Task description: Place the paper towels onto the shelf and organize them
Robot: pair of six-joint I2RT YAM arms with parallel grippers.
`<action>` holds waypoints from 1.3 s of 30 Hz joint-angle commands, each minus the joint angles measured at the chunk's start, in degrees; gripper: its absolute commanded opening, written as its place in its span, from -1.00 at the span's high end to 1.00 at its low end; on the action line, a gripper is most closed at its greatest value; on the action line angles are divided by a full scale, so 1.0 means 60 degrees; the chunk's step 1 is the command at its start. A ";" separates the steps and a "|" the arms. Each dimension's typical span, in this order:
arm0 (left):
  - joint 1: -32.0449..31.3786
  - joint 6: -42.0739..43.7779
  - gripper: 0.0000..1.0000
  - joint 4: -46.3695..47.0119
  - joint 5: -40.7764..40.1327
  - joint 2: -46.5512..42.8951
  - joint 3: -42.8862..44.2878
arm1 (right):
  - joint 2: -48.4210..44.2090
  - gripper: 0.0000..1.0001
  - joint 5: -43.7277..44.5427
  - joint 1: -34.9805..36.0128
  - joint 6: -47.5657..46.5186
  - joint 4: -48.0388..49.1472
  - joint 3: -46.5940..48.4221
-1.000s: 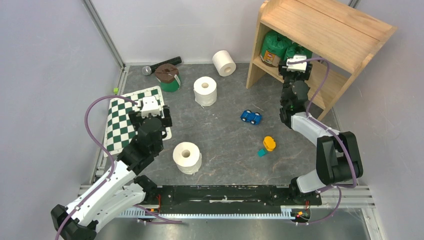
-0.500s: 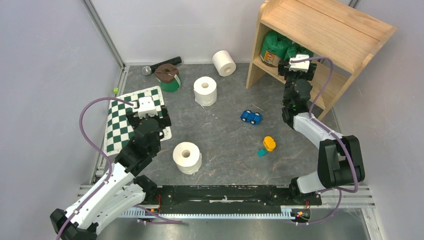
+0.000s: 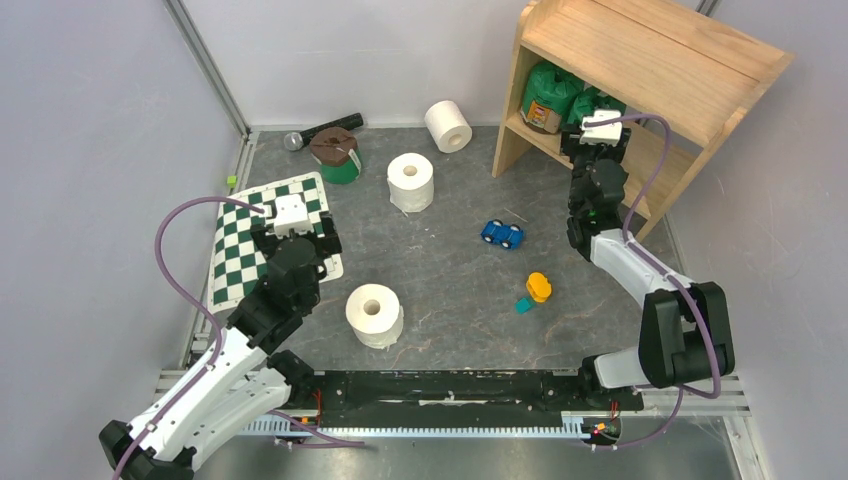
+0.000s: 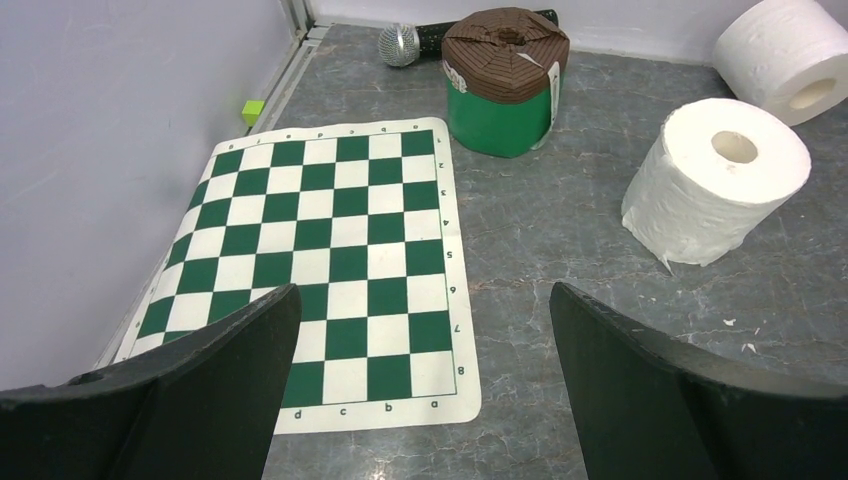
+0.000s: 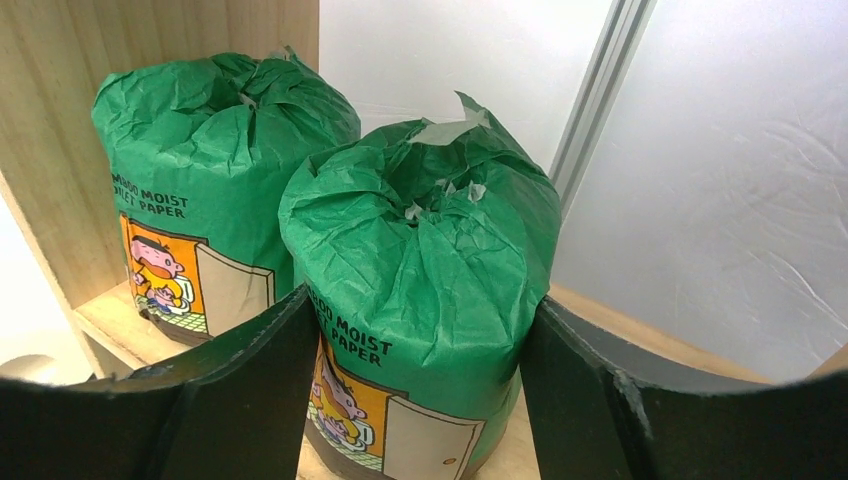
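My right gripper [image 3: 599, 130] reaches into the lower tier of the wooden shelf [image 3: 650, 60]. In the right wrist view it [image 5: 425, 335] is shut on a green-wrapped roll [image 5: 420, 240], a finger [image 5: 250, 390] against each side, its base at the shelf board [image 5: 110, 325]. A second green roll [image 5: 200, 160] stands just left of it. A third green roll [image 3: 338, 158], brown end up, stands at the back left. Three bare white rolls [image 3: 373, 313] [image 3: 411, 180] [image 3: 448, 125] are on the floor. My left gripper [image 3: 298, 230] is open and empty [image 4: 420, 330] over the mat's right side.
A green-white checkerboard mat [image 3: 250, 240] lies at the left. A black microphone [image 3: 325, 128] lies by the back wall. A blue toy car [image 3: 502, 234], an orange piece [image 3: 539, 287] and a small teal piece [image 3: 524, 305] lie between the arms.
My right gripper has moved a little farther into the shelf with the green roll. My left arm has stayed about where it was.
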 commanded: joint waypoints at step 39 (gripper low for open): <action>0.0311 -0.1234 -0.99 -0.0199 0.1557 -0.0123 0.0546 | -0.5506 -0.96 -0.4523 0.0657 0.1296 -0.5156 -0.1777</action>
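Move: The right hand's fingers are still closed on the near green paper towel pack, standing on the shelf with its middle some 2 cm ahead of and 2 cm below the hand point. Touching that pack, the first green pack stands about 9 cm to its left and 6 cm farther out. The shelf's left side panel is roughly 16 cm left of the right hand and 9 cm ahead. From the idle left hand, the near pack lies about 21 cm ahead, 61 cm right and 5 cm higher. The right hand stays at the pack for about half a second, rolling only slightly while its fingers spread from their grip to fully open and let go of the pack's sides. With the fingers kept wide, it then draws back about 9 cm out of the shelf, rising a couple of centimetres early on, and at the end swings some 4 cm left and turns nearly 20 degrees counter-clockwise. ##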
